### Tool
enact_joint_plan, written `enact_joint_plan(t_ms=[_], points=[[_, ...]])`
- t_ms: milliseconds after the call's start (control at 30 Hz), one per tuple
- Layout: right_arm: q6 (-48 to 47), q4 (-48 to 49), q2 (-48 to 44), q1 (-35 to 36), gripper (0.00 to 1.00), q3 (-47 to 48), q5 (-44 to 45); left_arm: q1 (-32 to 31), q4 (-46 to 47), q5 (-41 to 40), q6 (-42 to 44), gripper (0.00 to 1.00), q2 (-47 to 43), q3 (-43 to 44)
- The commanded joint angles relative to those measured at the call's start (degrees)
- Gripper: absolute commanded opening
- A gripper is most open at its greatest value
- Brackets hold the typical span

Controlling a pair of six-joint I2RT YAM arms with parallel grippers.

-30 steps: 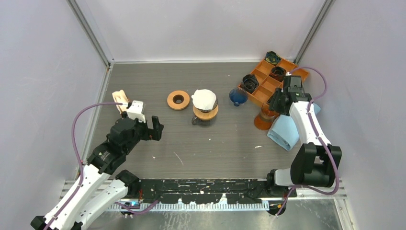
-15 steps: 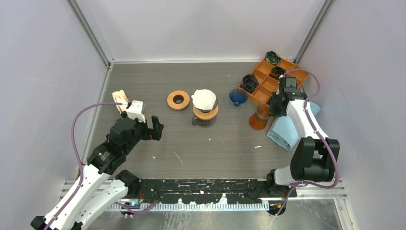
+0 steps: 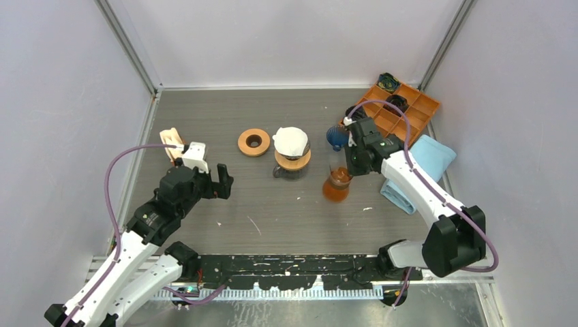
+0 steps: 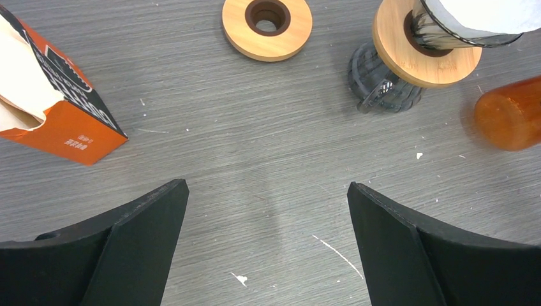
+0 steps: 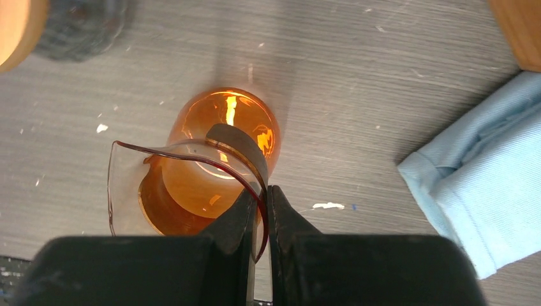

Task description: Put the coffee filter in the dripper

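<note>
A white coffee filter (image 3: 290, 139) sits in a dark glass dripper with a wooden collar (image 3: 293, 159), on a glass server at the table's middle. The left wrist view shows that filter (image 4: 485, 14) and collar (image 4: 426, 48) at top right. An orange box (image 4: 60, 118) of beige filters lies at the left, also in the top view (image 3: 172, 142). My left gripper (image 4: 268, 191) is open over bare table, near the box (image 3: 221, 181). My right gripper (image 5: 265, 191) is shut on the rim of an orange glass vessel (image 5: 220, 137), right of the server (image 3: 336, 187).
A wooden ring (image 3: 253, 142) lies left of the dripper. A blue glass dripper (image 3: 338, 136) stands behind my right gripper. An orange compartment tray (image 3: 424, 103) with dark pieces is at the back right. A light blue cloth (image 3: 417, 163) lies beside it.
My right gripper shut on the orange vessel's rim beside the blue cloth and carried it left toward the table's middle. The left arm has not moved.
</note>
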Motion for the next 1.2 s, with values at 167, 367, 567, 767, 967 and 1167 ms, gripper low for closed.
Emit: enact_joint_plan(t_ms=[167, 367, 567, 767, 967, 1167], points=[[1.1, -0.3, -6.9, 9.6, 0.01, -0.6, 1.4, 0.2, 3.1, 0.2, -6.6, 0.99, 3.3, 1.3], [2.3, 0.7, -6.4, 18.1, 0.01, -0.6, 2.9, 0.3, 4.2, 2.2, -11.6, 0.99, 8.0, 2.5], [2.6, 1.4, -3.7, 24.4, 0.01, 0.3, 5.7, 0.6, 3.3, 2.9, -15.3, 0.99, 12.9, 4.7], [2.4, 4.0, -0.1, 29.4, 0.01, 1.3, 6.5, 0.8, 2.7, 2.8, -17.9, 0.99, 15.9, 5.9], [1.7, 6.5, 2.7, 32.4, 0.01, 1.8, 5.7, 1.0, 2.1, 2.3, -18.7, 0.99, 18.7, 7.6], [0.7, 7.9, 3.2, 32.5, 0.07, 1.8, 4.6, 1.5, 2.3, 2.4, -18.8, 0.99, 22.9, 10.1]])
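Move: Open table in front of the dripper is where the right hand takes the amber carafe it already pinches by the rim: about 17 cm to its left, 9 cm back and 12 cm below. The dripper with its filter stands about 20 cm left and 8 cm ahead of the right hand; a blue dripper sits 3 cm left and 19 cm ahead. From the left hand, the open spot is about 26 cm right and 2 cm back, the filter dripper 22 cm right and 15 cm ahead. Swinging the amber carafe left and back towards the robot, the right hand carries it about 15 cm to the table in front of the dripper, rising slightly before sinking back to near its grasp height, turning some 30 degrees counter-clockwise and keeping its rim pinch. The left hand, empty and wide open, eases down, right and forward towards the dripper, tipping its fingers downward. ##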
